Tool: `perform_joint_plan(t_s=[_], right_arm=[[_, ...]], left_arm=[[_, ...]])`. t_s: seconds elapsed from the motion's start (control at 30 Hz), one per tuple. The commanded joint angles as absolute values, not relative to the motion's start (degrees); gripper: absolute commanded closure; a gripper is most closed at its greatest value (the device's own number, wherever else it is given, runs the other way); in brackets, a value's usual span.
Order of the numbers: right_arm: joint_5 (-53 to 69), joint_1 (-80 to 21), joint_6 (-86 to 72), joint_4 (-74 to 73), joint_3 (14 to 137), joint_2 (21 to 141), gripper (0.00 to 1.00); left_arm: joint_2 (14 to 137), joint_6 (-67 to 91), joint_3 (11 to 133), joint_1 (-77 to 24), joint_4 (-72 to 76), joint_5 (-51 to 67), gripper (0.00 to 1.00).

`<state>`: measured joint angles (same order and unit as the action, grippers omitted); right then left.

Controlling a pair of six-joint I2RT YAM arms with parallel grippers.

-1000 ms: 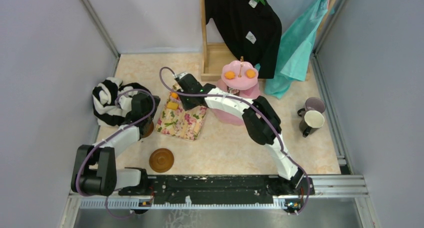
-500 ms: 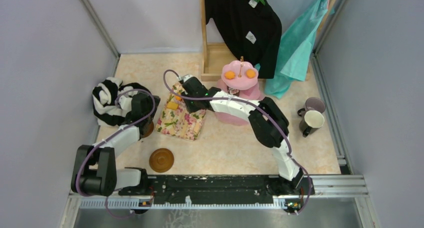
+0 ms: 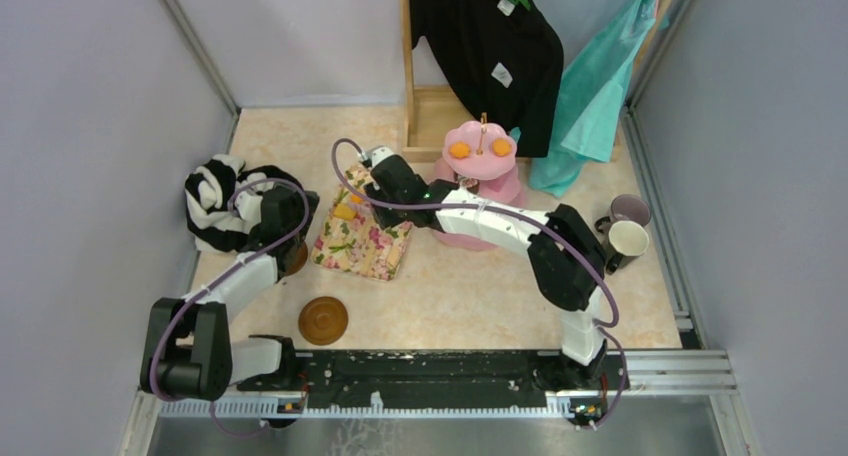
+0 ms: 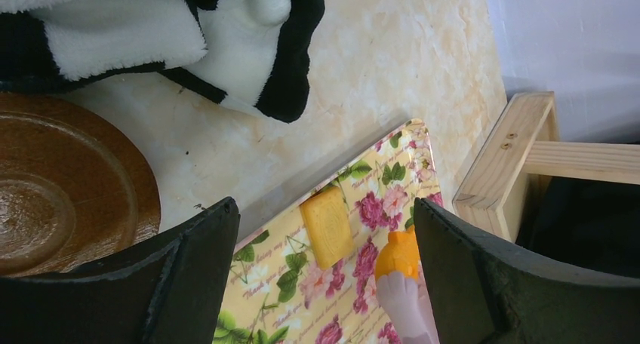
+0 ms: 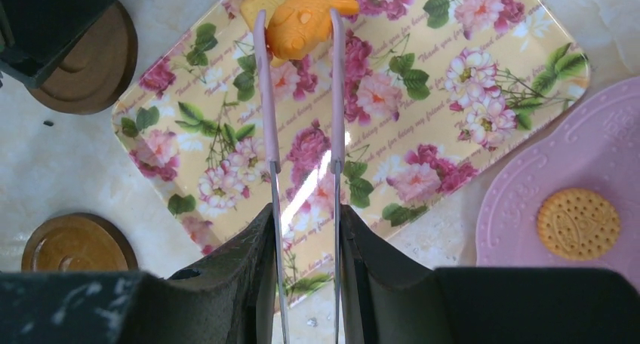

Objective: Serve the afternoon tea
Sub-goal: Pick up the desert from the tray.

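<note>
My right gripper point(image 5: 306, 216) point(image 3: 388, 190) is shut on a pair of pink tongs point(image 5: 268, 95). The tongs pinch an orange fish-shaped pastry point(image 5: 309, 16) point(image 4: 398, 253) above the far end of the floral tray point(image 3: 362, 241). A yellow square pastry point(image 4: 327, 227) point(image 3: 344, 212) lies on the tray beside it. The pink cake stand point(image 3: 480, 148) stands right of the tray, with two orange pastries on its top tier and a brown round biscuit point(image 5: 578, 223) on its bottom plate point(image 5: 604, 148). My left gripper point(image 4: 323, 208) point(image 3: 290, 226) hangs open over a brown saucer point(image 4: 60, 201).
A second brown saucer point(image 3: 323, 320) lies near the front. The lilac mug point(image 3: 628, 210) and cream mug point(image 3: 625, 240) stand at the right. The striped garment point(image 3: 215, 201) is heaped at the left. A wooden rack point(image 3: 425, 116) with hanging clothes stands behind.
The right arm has drawn the tongs and the orange pastry a little to the right, its elbow swinging right. The left arm has stayed put.
</note>
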<state>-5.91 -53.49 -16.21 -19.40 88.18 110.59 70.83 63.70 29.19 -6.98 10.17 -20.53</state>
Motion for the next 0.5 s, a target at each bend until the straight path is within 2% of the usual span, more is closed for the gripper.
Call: perform_joint_plan(t_s=[0.0, 0.47], right_arm=[[-7.70, -54.20, -16.34, -15.70, 86.05, 104.29, 0.84], [-16.53, -54.24, -21.19, -13.89, 61.98, 77.86, 0.84]], left_arm=[[69.03, 63.73, 28.61, -6.97, 9.39, -21.05, 0.10], [67.26, 63.71, 28.01, -7.93, 9.11, -20.26, 0.10]])
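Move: Some 22 cm to the right of the right hand and about 3 cm farther out stands the pink tiered stand, its middle roughly 3 cm above hand height. The hand already holds the fish-shaped dessert in the tong tips. Below it, some 12 cm down, lies the flowered tray, its middle level with the hand and about 4 cm left; the square biscuit lies 2 cm ahead, 8 cm left. From the left hand the stand is about level, some 39 cm to the right. Carrying the already lifted orange fish in the tong tips, the right hand sweeps about 9 cm to the right and 5 cm back, towards the tiered stand. It starts slowly, then speeds up across the tray and climbs some 3 cm near the end. The wrist swings slightly clockwise; the grip on the tongs stays shut. ##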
